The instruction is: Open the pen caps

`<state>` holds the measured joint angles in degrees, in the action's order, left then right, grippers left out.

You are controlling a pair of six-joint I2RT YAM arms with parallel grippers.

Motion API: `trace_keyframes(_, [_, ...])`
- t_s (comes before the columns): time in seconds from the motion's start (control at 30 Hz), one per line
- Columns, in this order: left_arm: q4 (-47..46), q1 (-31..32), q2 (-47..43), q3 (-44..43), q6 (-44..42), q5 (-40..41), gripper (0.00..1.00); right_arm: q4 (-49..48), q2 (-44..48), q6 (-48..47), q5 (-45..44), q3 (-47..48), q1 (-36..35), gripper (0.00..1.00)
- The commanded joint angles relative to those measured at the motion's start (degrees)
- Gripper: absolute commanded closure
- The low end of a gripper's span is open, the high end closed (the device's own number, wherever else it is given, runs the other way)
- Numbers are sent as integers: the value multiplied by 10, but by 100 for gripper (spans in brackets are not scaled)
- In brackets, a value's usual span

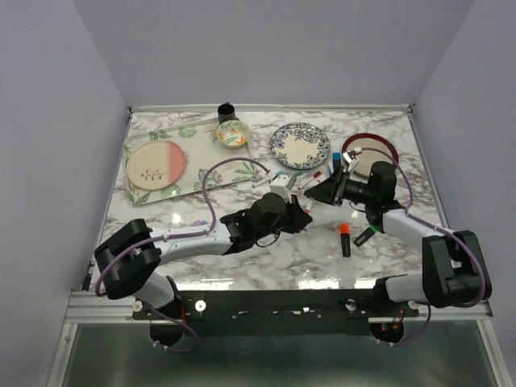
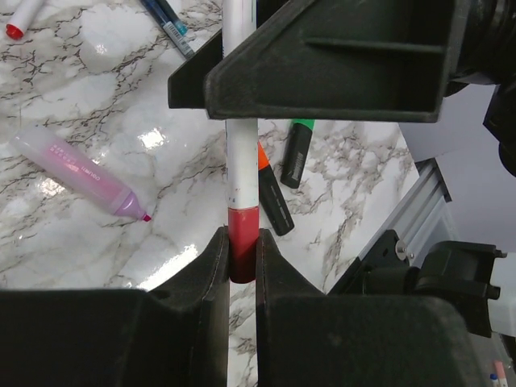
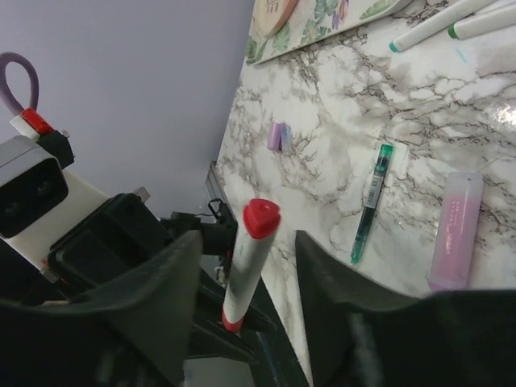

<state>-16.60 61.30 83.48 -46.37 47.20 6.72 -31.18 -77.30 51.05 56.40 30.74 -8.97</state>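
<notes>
A thin white-barrelled pen (image 2: 240, 153) with red ends stands held off the table between the two arms. My left gripper (image 2: 242, 238) is shut on its lower red end. Its other end carries a red pen cap (image 3: 262, 218), still seated on the barrel (image 3: 244, 278). My right gripper (image 3: 246, 242) is open, one jaw on each side of that cap, touching neither side. In the top view the left gripper (image 1: 300, 216) and the right gripper (image 1: 324, 193) meet over the table's middle. Two lilac pen caps (image 3: 279, 137) lie loose on the marble.
A lilac highlighter (image 2: 76, 173), an orange one (image 1: 345, 239) and a green one (image 1: 364, 235) lie near the front. More pens (image 3: 435, 24) and a green pen (image 3: 372, 201) lie behind. Further back stand a floral plate (image 1: 300, 145), a red-rimmed plate (image 1: 369, 149), a tray (image 1: 181, 165), a bowl (image 1: 232, 134) and a black cup (image 1: 226, 110).
</notes>
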Motion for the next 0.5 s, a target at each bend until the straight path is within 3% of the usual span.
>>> trace_keyframes(0.0, [-27, -1, 38, -30, -4, -3, 100, -13, 11, 46, 0, 7, -8, 61])
trace_keyframes(0.03, [-29, -1, 43, -32, -3, 0, 100, -18, 12, 49, 3, 9, -8, 84])
trace_keyframes(0.1, [-39, -1, 51, -30, 1, 2, 100, -21, 16, 51, 6, 12, -8, 99])
trace_keyframes(0.33, [-70, 11, 42, 25, 0, -59, 100, -28, 35, 48, -15, 13, 59, 100])
trace_keyframes(0.47, [-77, 53, 20, 77, 9, -66, 100, -18, 40, 50, -30, 10, 87, 100])
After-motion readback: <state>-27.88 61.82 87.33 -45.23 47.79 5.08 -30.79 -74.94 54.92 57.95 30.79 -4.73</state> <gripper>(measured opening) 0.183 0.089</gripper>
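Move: The red-capped marker is already held by its cap in the left fingertips; its middle is about 4 cm ahead, 2 cm right and 2 cm above that hand. The right hand's open fingers straddle the barrel, the marker's middle roughly 1 cm back, 1 cm left and 1 cm below. From the left hand, on the table some 14 cm below, the pink highlighter lies about 4 cm ahead, centred, and the orange highlighter 15 cm right and 2 cm back. Staying almost in place, the right hand first shuts its fingers on the marker's white barrel, then draws right and up by about 2 cm, away from the left hand. The left hand keeps its pinch on the red cap; it eases right and slightly forward and down, then up and back, ending about 2 cm to the right with a slight tilt. ##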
